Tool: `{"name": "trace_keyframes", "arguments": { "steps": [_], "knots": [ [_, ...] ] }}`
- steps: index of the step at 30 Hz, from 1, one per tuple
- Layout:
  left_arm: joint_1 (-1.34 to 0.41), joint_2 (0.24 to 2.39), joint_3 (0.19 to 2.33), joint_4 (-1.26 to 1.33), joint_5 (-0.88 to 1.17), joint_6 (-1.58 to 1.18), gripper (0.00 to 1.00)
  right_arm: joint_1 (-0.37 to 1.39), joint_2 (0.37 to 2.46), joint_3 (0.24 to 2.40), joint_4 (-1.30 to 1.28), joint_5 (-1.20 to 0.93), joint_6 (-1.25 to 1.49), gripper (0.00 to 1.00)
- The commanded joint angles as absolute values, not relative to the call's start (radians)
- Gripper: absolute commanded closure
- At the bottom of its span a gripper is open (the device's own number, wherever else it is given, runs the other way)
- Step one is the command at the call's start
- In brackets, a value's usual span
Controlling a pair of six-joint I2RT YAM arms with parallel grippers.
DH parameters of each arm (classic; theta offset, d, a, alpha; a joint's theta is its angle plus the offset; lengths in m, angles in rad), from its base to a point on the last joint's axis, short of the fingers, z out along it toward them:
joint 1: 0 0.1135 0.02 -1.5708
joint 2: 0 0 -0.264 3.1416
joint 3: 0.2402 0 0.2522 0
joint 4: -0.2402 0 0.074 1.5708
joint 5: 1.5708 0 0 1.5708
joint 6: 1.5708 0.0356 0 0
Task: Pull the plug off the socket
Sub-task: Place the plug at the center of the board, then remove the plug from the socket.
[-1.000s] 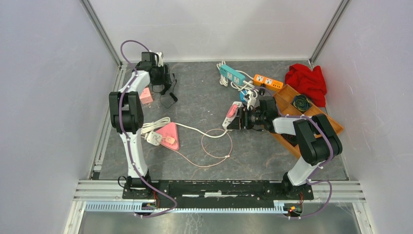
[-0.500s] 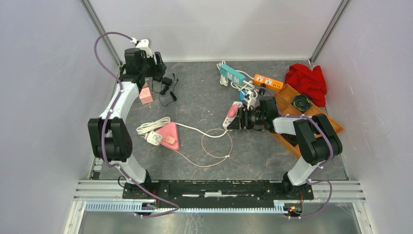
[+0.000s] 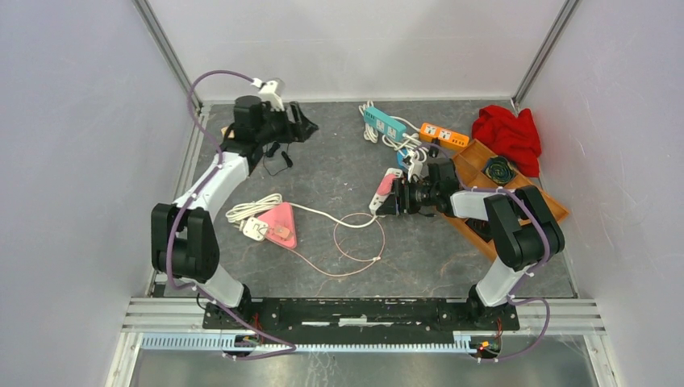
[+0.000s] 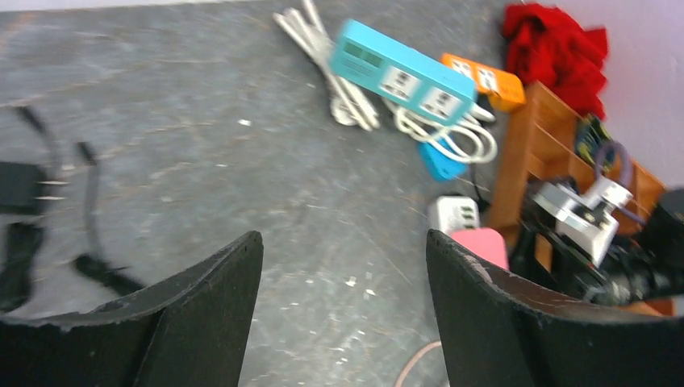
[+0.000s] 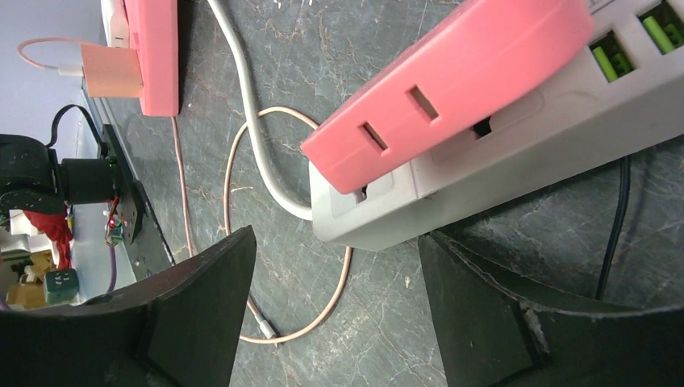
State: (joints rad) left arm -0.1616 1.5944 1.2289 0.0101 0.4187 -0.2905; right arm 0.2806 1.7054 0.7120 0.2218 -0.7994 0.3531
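A pink triangular socket (image 3: 278, 216) lies left of centre on the table, and a peach plug (image 3: 281, 232) on a thin pink cable sits in it. The right wrist view shows this socket (image 5: 157, 48) and plug (image 5: 109, 71) far off. My left gripper (image 3: 306, 125) (image 4: 344, 238) hangs open and empty above the back of the table, pointing right. My right gripper (image 3: 393, 199) (image 5: 335, 238) is open and low on the table. The end of a white power strip with a pink top (image 3: 385, 190) (image 5: 452, 105) lies just beyond its fingertips.
A black adapter and cord (image 3: 278, 157) (image 4: 20, 185) lie at the back left. At the back right are a teal strip (image 3: 385, 122), an orange strip (image 3: 444, 133), a red cloth (image 3: 506, 133) and a wooden tray (image 3: 480, 155). A coiled white cable (image 3: 250, 208) lies by the socket.
My left arm has risen from the black adapter at the back left and swung right, its jaws opening wider. The right arm has not moved.
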Motion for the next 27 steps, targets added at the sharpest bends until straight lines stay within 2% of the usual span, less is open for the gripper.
{"name": "trace_keyframes", "arguments": {
  "steps": [1,8,17,21,27],
  "knots": [
    [-0.264,1.608,1.232,0.026,0.443,-0.297,0.2,0.274,1.72,0.779,0.178,-0.798,0.279,0.19],
    [-0.305,1.614,1.285,-0.149,0.402,-0.165,0.2,0.254,1.709,0.89,-0.044,-0.766,0.099,0.16],
    [-0.308,1.53,1.173,-0.078,0.366,-0.162,0.19,0.199,1.733,0.985,-0.246,-0.738,-0.095,0.16],
    [-0.316,1.506,1.149,-0.065,0.376,-0.166,0.19,0.168,1.725,1.02,-0.308,-0.779,-0.16,0.16],
    [-0.395,1.481,1.119,-0.023,0.376,-0.156,0.19,0.135,1.606,1.039,-0.357,-0.934,-0.289,0.16]
  ]
}}
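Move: The pink plug on the white power strip lies some 20 cm right of the left hand, 13 cm back towards the base and about 18 cm below it. From the plug, the blue adapter is 7 cm farther out and 5 cm to the right, and the teal strip some 16 cm farther out, about in line sideways. From the right hand the plug is about 4 cm ahead and 2 cm left, roughly level. From close beside the white strip's near end, where its forward finger seems to touch the side, the open right hand draws clear: forward about 3.5 cm, then mainly right, 5 cm in all, rising slightly with a 15-degree turn. The left hand, empty and open, swings right and back about 6 cm each towards the pink plug, sinking some 4 cm before levelling off. ##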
